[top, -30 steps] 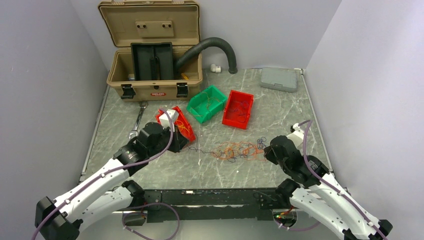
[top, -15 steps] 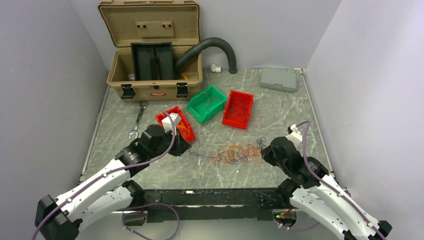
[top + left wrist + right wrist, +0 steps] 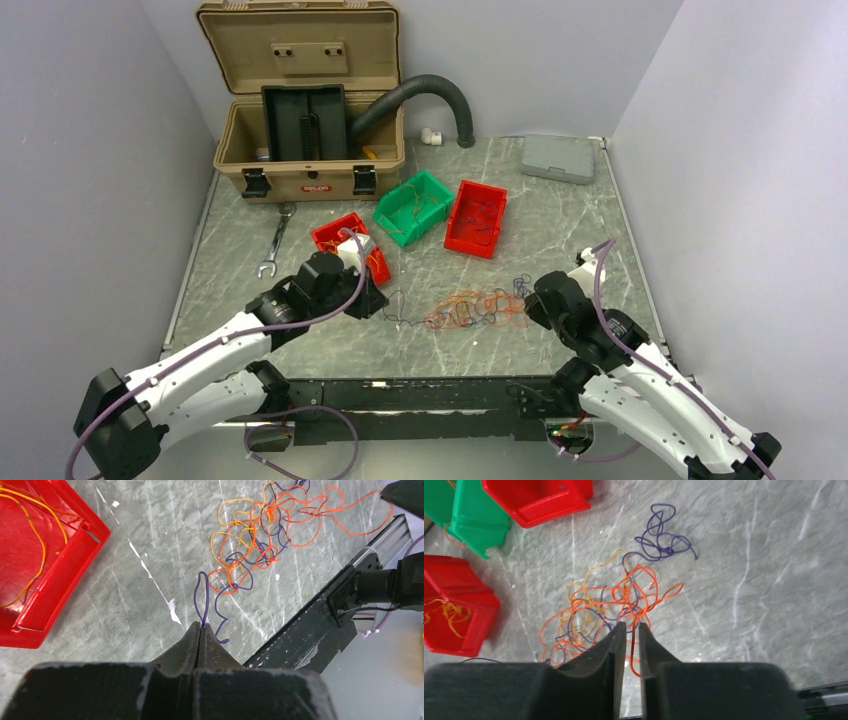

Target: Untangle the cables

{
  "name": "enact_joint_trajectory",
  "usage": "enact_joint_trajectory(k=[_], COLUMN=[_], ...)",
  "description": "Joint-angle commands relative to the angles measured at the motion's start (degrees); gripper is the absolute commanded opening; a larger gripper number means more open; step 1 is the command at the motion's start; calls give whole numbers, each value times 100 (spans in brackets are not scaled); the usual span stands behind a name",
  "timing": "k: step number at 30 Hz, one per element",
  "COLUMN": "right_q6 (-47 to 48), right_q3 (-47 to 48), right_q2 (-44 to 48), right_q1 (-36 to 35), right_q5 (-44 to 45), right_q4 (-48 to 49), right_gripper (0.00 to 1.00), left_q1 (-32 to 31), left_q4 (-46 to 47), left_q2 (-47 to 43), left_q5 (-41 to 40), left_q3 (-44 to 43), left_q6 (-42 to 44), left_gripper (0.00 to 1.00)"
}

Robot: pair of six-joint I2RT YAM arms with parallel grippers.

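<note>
The cables (image 3: pixel 470 306) lie as a loose tangle of orange, yellow and dark purple strands on the marble table between the two arms, also in the left wrist view as cables (image 3: pixel 260 535) and the right wrist view as cables (image 3: pixel 609 600). My left gripper (image 3: pixel 386 300) is shut at the tangle's left end, its tips (image 3: pixel 201 626) pinching a purple strand (image 3: pixel 202 595) that runs back into the tangle. My right gripper (image 3: pixel 632 625) sits at the tangle's right end (image 3: pixel 528 306), jaws slightly apart, with an orange strand (image 3: pixel 630 652) lying loose in the gap. A small purple clump (image 3: pixel 659 540) lies apart.
A red bin (image 3: pixel 330 236) with orange strands stands just behind the left gripper. A green bin (image 3: pixel 412 207) and a second red bin (image 3: pixel 476 218) sit mid-table. Behind are an open tan toolbox (image 3: pixel 300 100), a black hose (image 3: pixel 440 92), a wrench (image 3: pixel 272 242) and a grey case (image 3: pixel 558 157).
My left gripper has moved right and toward the near edge, still pinching the purple strand. The right jaws, shut before, have parted a little around the orange strand.
</note>
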State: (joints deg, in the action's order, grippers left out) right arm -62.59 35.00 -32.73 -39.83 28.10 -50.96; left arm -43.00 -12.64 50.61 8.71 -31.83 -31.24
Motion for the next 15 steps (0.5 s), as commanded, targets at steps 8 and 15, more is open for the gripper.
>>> enact_joint_trajectory(k=[8, 15], right_q6=[519, 968], right_q3=[39, 452], right_q2=[-159, -1330], right_q1=[1, 336], right_q5=[405, 583], right_q4=[597, 579], right_gripper=[80, 79], left_q1=[-251, -360], left_q4=[588, 365], left_q2=[487, 700], left_q5=[-155, -195], left_q3=[-164, -346], left_q6=[63, 342], left_gripper=[0, 6])
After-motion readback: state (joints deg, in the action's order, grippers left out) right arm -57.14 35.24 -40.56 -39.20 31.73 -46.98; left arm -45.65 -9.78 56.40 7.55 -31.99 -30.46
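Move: The orange strand is still between the right fingertips, and the cable tangle it belongs to lies about 10 cm to that hand's left, 4 cm ahead and 8 below. The purple bunch sits some 9 cm ahead of the right hand and 2 to its right, and the right-hand red bin about 23 ahead and 9 left, both similarly low. From the left hand, holding a purple loop, the tangle is about 18 cm right, 4 ahead and 9 below. The orange strand is let go as the right fingers spread from nearly shut to wide. That hand eases about 2 cm forward towards the purple bunch, rising slightly before it dips to about 1 cm below its starting height, its left side tilting down some 10 degrees. The purple loop stays pinched in the left fingers while the left hand lowers about 2 cm and shifts a little right, towards the tangle. ##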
